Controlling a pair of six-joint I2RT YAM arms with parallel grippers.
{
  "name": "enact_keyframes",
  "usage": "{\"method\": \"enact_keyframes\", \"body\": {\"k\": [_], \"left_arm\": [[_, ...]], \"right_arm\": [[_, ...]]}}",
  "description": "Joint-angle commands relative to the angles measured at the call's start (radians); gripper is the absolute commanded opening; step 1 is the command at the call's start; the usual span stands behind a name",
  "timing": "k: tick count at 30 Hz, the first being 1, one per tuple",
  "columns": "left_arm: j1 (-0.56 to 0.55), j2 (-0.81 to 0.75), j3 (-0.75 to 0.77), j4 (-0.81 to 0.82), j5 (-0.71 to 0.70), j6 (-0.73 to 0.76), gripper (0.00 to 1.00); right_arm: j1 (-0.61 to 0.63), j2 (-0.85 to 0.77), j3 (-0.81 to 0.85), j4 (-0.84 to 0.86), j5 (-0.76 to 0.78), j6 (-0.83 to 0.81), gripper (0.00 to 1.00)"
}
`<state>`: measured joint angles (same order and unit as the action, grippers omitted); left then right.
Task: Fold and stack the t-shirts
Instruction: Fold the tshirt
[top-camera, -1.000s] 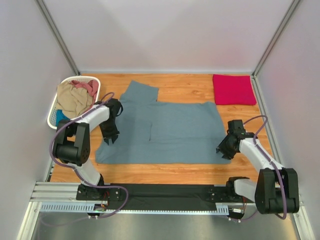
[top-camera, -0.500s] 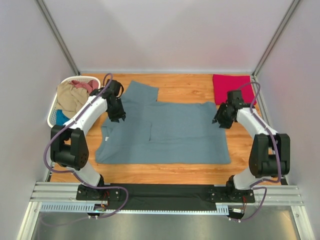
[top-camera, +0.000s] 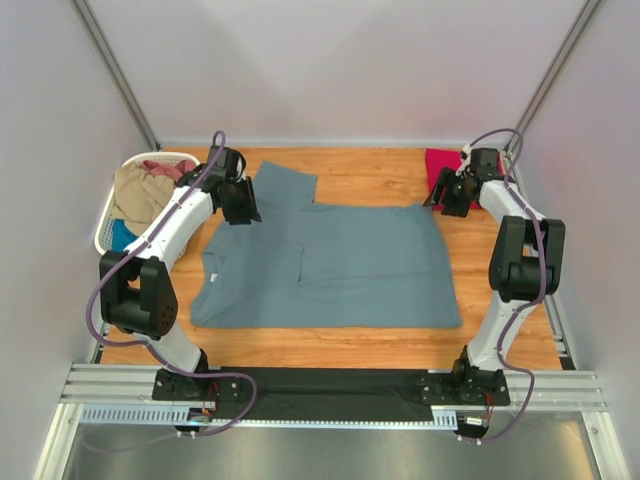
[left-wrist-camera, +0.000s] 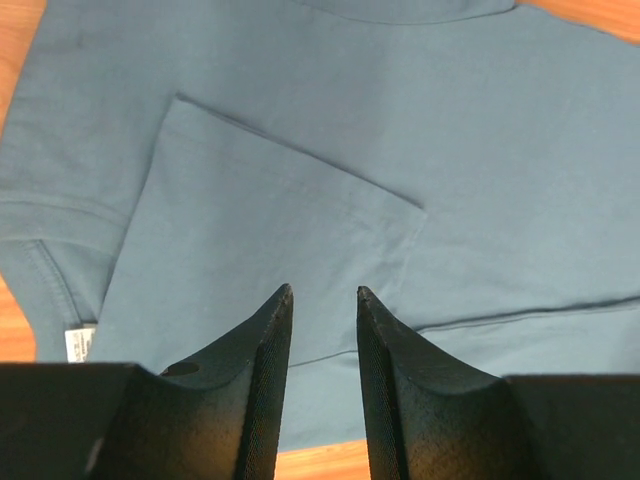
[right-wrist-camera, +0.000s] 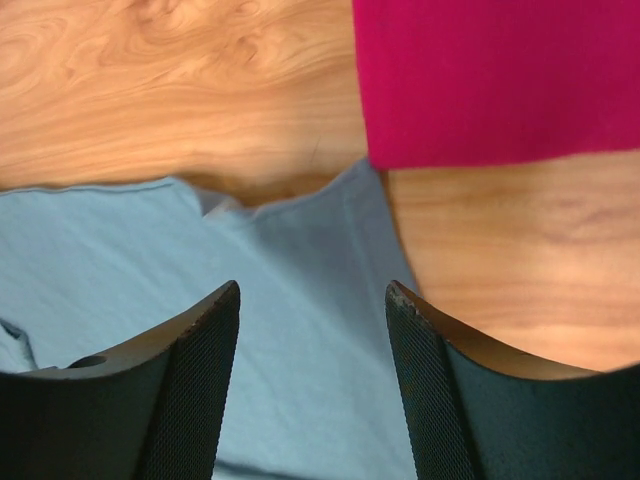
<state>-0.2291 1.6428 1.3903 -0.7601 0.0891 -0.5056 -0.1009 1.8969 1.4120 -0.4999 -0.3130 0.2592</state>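
Observation:
A large slate grey-blue t-shirt (top-camera: 340, 265) lies spread flat on the wooden table, one sleeve folded over its body (left-wrist-camera: 260, 230). My left gripper (top-camera: 243, 207) hovers over its far left part by the sleeve, jaws open a little, nothing between them (left-wrist-camera: 323, 300). A crimson-pink t-shirt (top-camera: 478, 180) lies folded at the far right corner. My right gripper (top-camera: 442, 198) hangs open (right-wrist-camera: 312, 295) over the grey-blue shirt's far right corner (right-wrist-camera: 300, 230), just short of the crimson-pink one (right-wrist-camera: 500, 80). It holds nothing.
A white slatted laundry basket (top-camera: 101, 235) stands at the far left, holding a tan shirt (top-camera: 145, 195), a dusty-pink one (top-camera: 172, 170) and a bright-blue one (top-camera: 122, 232). White walls close in the table on three sides. Bare wood (top-camera: 370, 170) shows beyond the grey-blue shirt.
Both arms have swung from the near side of the grey-blue shirt to its far corners. The right jaws have widened. The shirt lies as before.

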Motion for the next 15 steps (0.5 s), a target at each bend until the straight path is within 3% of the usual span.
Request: {"method": "enact_keyframes", "body": {"k": [1, 15], "left_arm": [[0.001, -0.021, 0.007, 0.054, 0.047, 0.015, 0.40], [0.001, -0.005, 0.015, 0.064, 0.020, 0.022, 0.40]], "right_arm": [[-0.011, 0.096, 0.096, -0.025, -0.093, -0.086, 0.62], [-0.019, 0.200, 0.130, 0.024, -0.182, -0.090, 0.65]]}}
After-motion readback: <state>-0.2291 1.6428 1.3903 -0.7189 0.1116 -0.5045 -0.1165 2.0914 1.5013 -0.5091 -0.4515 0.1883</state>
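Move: The t-shirt's far right corner, the spot I am heading for, lies about 3 cm ahead of my right hand, 1 cm to its right and some 7 cm below. On the same far edge a small raised pleat stands about 6 cm to the left of that corner. The red cloth is centred about 11 cm ahead of my right hand and 10 cm to its right. From my left hand the corner is roughly 43 cm to the right, 8 cm ahead and 13 cm down. I sink my right hand about 5 cm, almost straight down, to just short of the t-shirt's far edge, between the pleat and the corner. The drop is quick and then stops, with about 1 cm of drift forward and left. The open fingers turn a few degrees counter-clockwise and stay spread over the cloth without closing; whether the tips touch it can't be seen. ##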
